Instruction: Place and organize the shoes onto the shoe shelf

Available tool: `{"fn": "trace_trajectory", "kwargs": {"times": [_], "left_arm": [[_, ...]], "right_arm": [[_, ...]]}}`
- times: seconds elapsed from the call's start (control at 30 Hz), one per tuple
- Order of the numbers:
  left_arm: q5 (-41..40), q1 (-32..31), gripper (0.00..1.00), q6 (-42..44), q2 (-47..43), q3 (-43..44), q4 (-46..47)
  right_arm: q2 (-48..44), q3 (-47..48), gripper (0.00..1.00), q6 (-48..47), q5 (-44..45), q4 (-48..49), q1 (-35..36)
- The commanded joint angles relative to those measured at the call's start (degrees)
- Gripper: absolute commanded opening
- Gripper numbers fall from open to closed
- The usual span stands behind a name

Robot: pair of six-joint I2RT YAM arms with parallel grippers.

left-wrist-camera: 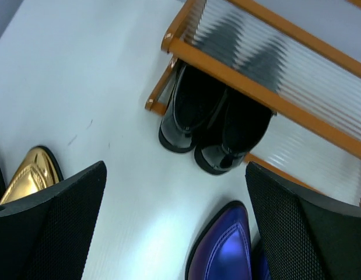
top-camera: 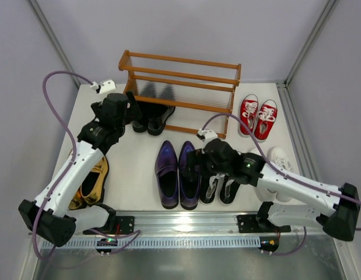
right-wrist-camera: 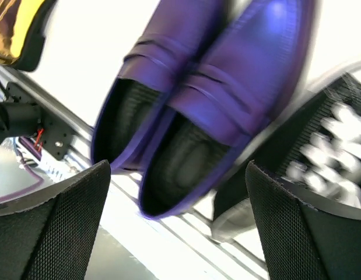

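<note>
The orange-brown shoe shelf [top-camera: 180, 87] stands at the back of the table. A glossy black pair of shoes [top-camera: 152, 116] sits in its lowest level at the left end, near ends sticking out. My left gripper [top-camera: 132, 109] hovers just in front of that pair, open and holding nothing [left-wrist-camera: 174, 233]. The purple loafers [top-camera: 177, 174] lie mid-table. My right gripper [top-camera: 196, 158] is open above them, nothing between its fingers [right-wrist-camera: 174, 227]. The black-and-white sneakers [top-camera: 220, 186] lie beside the loafers, partly under the right arm.
Gold loafers [top-camera: 91, 184] lie at the near left under the left arm. Red sneakers [top-camera: 257, 116] stand right of the shelf, and white sneakers [top-camera: 277, 163] lie half hidden behind the right arm. The metal base rail [top-camera: 186, 221] runs along the near edge.
</note>
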Motion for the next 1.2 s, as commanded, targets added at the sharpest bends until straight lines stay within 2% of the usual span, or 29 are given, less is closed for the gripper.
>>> {"fn": "trace_trajectory", "kwargs": {"times": [0.0, 0.1, 0.17, 0.3, 0.43, 0.5, 0.57, 0.7, 0.73, 0.8, 0.83, 0.87, 1.03, 1.17], "left_arm": [[3.1, -0.39, 0.99, -6.49, -6.33, -3.17, -8.94], [4.16, -0.48, 1.0, -6.85, -11.43, -5.81, -10.7], [4.42, -0.48, 1.0, -6.85, -13.2, -6.78, -12.19], [4.86, -0.48, 1.0, -6.32, -16.11, -7.3, -15.45], [5.22, -0.48, 1.0, -5.62, -18.75, -9.14, -16.68], [5.3, -0.39, 1.0, -5.53, -20.24, -10.46, -16.77], [5.39, -0.48, 1.0, -5.44, -20.86, -10.99, -16.86], [6.09, -0.39, 1.0, -5.18, -21.56, -11.79, -16.95], [6.09, -0.39, 1.0, -5.09, -21.48, -11.96, -17.03], [6.27, -0.48, 1.0, -4.91, -21.74, -12.23, -17.12], [6.27, -0.39, 1.0, -4.83, -21.83, -12.4, -17.12], [6.27, -0.48, 1.0, -4.74, -21.74, -12.49, -17.12], [6.62, -0.39, 1.0, -4.39, -22.35, -12.4, -17.74], [6.88, -0.39, 1.0, -4.3, -23.05, -11.7, -18.09]], "right_arm": [[9.4, 8.58, 0.97, 4.72, 12.74, -5.43, 6.64], [19.76, 15.53, 0.97, 9.54, 18.98, -10.61, 14.03], [25.64, 18.18, 0.97, 12.28, 20.49, -13.94, 15.01], [31.55, 22.58, 0.97, 17.38, 21.11, -16.25, 17.03], [34.64, 23.12, 0.99, 22.56, 21.38, -17.39, 18.61], [35.43, 21.9, 0.95, 23.1, 20.68, -16.43, 19.14], [35.79, 20.58, 0.87, 23.19, 18.48, -13.02, 19.32], [37.63, 16.1, 0.55, 23.28, 13.83, -6.68, 19.32], [38.76, 15.83, 0.37, 23.45, 13.3, -5.89, 19.32], [39.56, 15.74, 0.2, 23.8, 12.85, -5.61, 19.32], [39.74, 15.74, 0.08, 23.89, 12.94, -5.87, 19.49], [39.48, 15.74, 0.04, 24.15, 13.2, -6.57, 19.5], [35.53, 16.61, 0.04, 25.03, 17.06, -10.88, 19.93], [30.79, 19.25, 0.04, 24.77, 21.02, -18.51, 20.11]]}}
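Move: The right hand, open, hangs above and beside the purple loafers: the middle of the pair is about 7 cm to its left, 1 cm back and 12 cm below. The black-and-white sneakers stand some 10 cm to that hand's right, 2 cm back; the black shoes on the shelf are about 26 cm ahead and 17 cm left. From the left hand, the purple pair lies roughly 20 cm back, 17 cm right and 25 cm down. Swinging left about 7 cm, then down about 11 cm while easing back 4 cm, the right hand goes onto the purple loafers, tipping some 25 degrees until its fingers point steeply down. There the fingers shut, pinching the two touching inner walls just behind the straps. Meanwhile the left hand, wide open and empty, draws back about 11 cm from the shelf, sinking slightly. ##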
